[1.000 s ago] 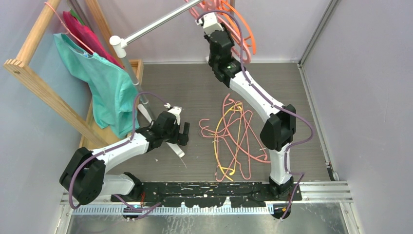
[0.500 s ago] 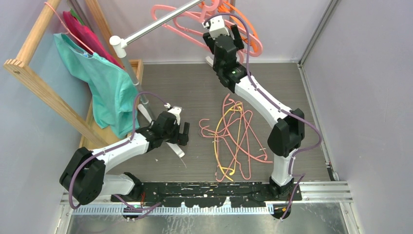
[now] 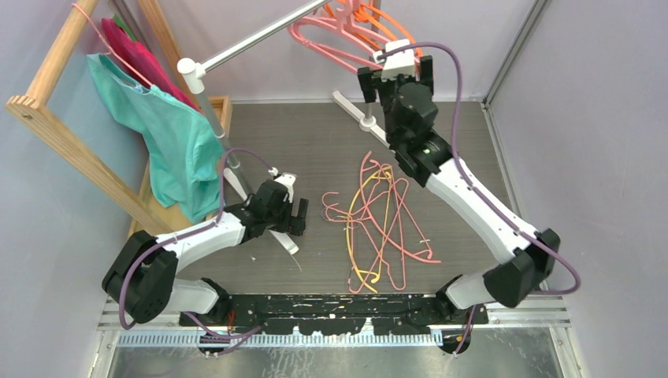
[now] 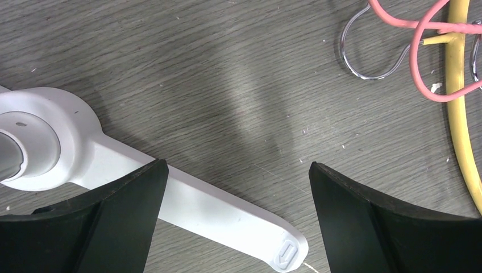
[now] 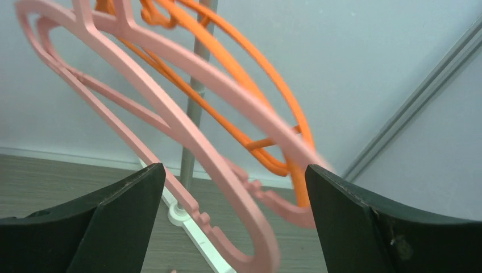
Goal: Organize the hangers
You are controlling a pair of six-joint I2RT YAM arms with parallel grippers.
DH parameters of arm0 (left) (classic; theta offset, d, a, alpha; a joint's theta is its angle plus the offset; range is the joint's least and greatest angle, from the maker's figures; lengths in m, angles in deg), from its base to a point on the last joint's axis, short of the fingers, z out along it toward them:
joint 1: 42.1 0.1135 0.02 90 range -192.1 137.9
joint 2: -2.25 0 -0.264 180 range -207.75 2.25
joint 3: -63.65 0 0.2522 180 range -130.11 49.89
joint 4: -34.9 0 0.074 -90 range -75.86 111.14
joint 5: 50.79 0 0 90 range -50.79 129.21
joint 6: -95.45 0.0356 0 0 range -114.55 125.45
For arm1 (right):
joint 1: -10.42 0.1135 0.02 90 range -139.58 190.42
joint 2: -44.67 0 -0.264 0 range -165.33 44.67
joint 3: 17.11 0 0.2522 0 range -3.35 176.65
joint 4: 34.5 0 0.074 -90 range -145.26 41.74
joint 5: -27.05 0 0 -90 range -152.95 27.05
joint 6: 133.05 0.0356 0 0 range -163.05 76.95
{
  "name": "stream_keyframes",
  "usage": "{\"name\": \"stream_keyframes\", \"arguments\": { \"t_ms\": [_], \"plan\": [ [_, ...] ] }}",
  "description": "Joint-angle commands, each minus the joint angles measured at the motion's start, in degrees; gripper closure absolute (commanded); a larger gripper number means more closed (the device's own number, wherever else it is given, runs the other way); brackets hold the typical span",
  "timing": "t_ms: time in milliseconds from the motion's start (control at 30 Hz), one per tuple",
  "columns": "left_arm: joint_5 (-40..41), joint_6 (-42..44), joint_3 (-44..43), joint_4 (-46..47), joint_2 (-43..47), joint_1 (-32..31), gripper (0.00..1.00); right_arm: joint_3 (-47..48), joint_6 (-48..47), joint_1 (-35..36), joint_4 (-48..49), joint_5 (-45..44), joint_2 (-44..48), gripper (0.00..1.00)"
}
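Note:
Thick pink hangers (image 3: 319, 39) and orange hangers (image 3: 370, 16) hang on the metal rail (image 3: 252, 38) at the back. My right gripper (image 3: 396, 75) is open just in front of them and grips nothing. In the right wrist view a blurred pink hanger (image 5: 170, 114) and an orange hanger (image 5: 267, 74) dangle ahead of the open right gripper (image 5: 234, 168). Several thin pink and yellow hangers (image 3: 378, 220) lie tangled on the floor. My left gripper (image 3: 298, 216) is open and empty, low over the rack's white foot (image 4: 199, 205), with thin hangers (image 4: 457, 85) to its right.
A wooden frame (image 3: 47, 118) at the left carries a hanger with teal and magenta garments (image 3: 169, 134). The rack's post (image 3: 213, 118) and rear foot (image 3: 358, 114) stand on the floor. Walls close in at the back and right.
My right gripper has opened and let go of a pink hanger on the rail. The arm has swung right and drawn back from it; the hangers sway. The left arm has barely moved.

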State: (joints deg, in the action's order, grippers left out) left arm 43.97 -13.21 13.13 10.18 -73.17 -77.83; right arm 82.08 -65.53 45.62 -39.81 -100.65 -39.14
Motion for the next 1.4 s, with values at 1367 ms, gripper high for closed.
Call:
{"name": "stream_keyframes", "arguments": {
  "t_ms": [1367],
  "plan": [
    [-0.2,-0.1,-2.0,2.8,-2.7,0.0,0.02,-58.3,56.4,24.0,-24.8,8.8,24.6,0.35]
  ]
}}
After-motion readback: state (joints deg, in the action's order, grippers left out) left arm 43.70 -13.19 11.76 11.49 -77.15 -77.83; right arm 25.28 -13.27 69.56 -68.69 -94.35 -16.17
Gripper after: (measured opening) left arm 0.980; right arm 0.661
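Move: My right hand is high in the air. The tangle of pink hangers on the table has its middle roughly 20 cm back, about 1 cm to the left and some 43 cm below; the yellow hanger lies in it, about 3 cm farther left. The hung pink hangers are about 12 cm ahead and 5 cm left, near hand height. The rack foot lies about 4 cm ahead, 4 cm left, 43 cm below. From my left hand the tangle is about 17 cm to the right, 1 cm back and 4 cm below. I keep drawing my right hand back from the hung hangers, rising some 4 cm first, then sweep it down and back to just above the near part of the tangle, bulging left on the way and returning. In all I drop about 38 cm and come back about 24 cm, tipping the fingers down some 50 degrees and closing them from wide open to about two thirds, with nothing between them yet. ##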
